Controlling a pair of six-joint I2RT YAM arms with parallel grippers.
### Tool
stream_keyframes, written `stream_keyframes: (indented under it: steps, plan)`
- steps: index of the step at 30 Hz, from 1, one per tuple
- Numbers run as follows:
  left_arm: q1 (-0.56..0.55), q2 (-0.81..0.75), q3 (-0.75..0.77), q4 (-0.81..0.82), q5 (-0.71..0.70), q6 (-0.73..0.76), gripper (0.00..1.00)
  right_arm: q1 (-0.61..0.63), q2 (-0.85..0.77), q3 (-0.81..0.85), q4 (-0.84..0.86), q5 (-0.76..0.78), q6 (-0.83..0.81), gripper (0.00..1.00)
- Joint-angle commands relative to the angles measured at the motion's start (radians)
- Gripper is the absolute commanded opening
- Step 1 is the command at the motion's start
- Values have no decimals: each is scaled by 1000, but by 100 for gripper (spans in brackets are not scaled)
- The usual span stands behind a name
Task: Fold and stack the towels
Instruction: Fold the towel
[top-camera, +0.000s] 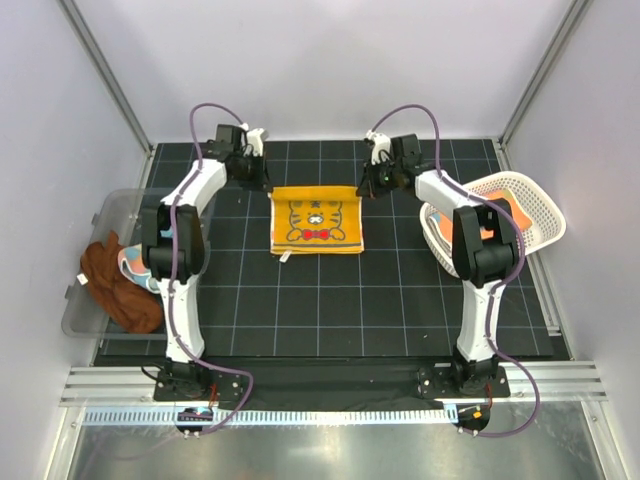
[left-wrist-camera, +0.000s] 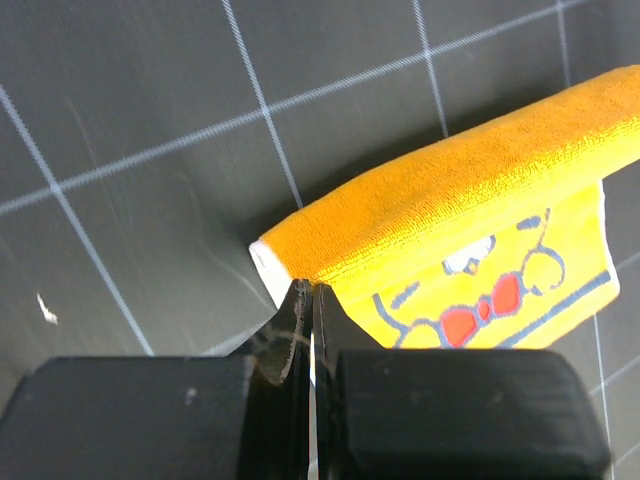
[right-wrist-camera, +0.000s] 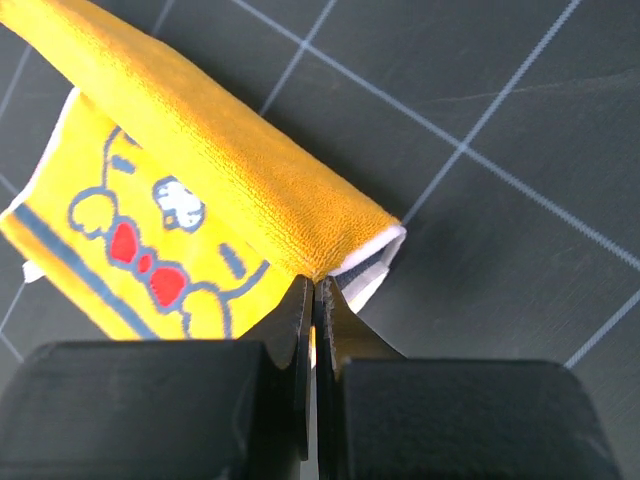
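A yellow-orange towel (top-camera: 316, 222) with a cartoon face and a red bow lies on the black gridded mat at the middle. Its far edge is lifted and curled over toward the front. My left gripper (top-camera: 264, 184) is shut on the towel's far left corner. In the left wrist view the fingertips (left-wrist-camera: 308, 292) pinch the end of the curled edge of the towel (left-wrist-camera: 480, 165). My right gripper (top-camera: 362, 186) is shut on the far right corner. In the right wrist view that gripper (right-wrist-camera: 313, 283) nips the fold of the towel (right-wrist-camera: 225, 165), white backing showing beside it.
A clear plastic bin (top-camera: 112, 213) stands at the left edge, a rust-brown towel (top-camera: 118, 288) lying inside and a light blue one beside it. A white perforated basket (top-camera: 535, 205) at the right holds a red-orange towel (top-camera: 503, 213).
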Motion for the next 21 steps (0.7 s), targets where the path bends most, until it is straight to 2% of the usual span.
stream_keyframes:
  steps: [1,11,21]
  plan:
    - [7,-98,-75,40,0,36,0,16,-87,-83,59,-11,18,1]
    - [-5,-259,-326,83,17,35,0,52,-188,-277,97,26,39,1]
    - [-42,-360,-451,72,-11,33,0,53,-280,-395,123,55,74,1]
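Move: Both hands hold the towel's far corners; the near edge they go to is still flat, some 7 cm below. From the left hand, the near left corner is about 18 cm back and 1 cm right; the white tag lies 19 cm back, 5 cm right; the bear-like face print 9 cm back, 15 cm right. From the right hand, the near right corner is about 18 cm straight back; the white basket's middle is 8 cm back, 40 cm right. Both arms together draw the pinched far corners back over the lying half of the towel, towards its near edge, by about 10 cm on the left and 9 on the right, with almost no sideways drift. On the way the right hand sinks about 4 cm while the left rises slightly and then dips a little below its starting height; both wrists tip 5 to 10 degrees further down and the fingers stay shut on the cloth. ##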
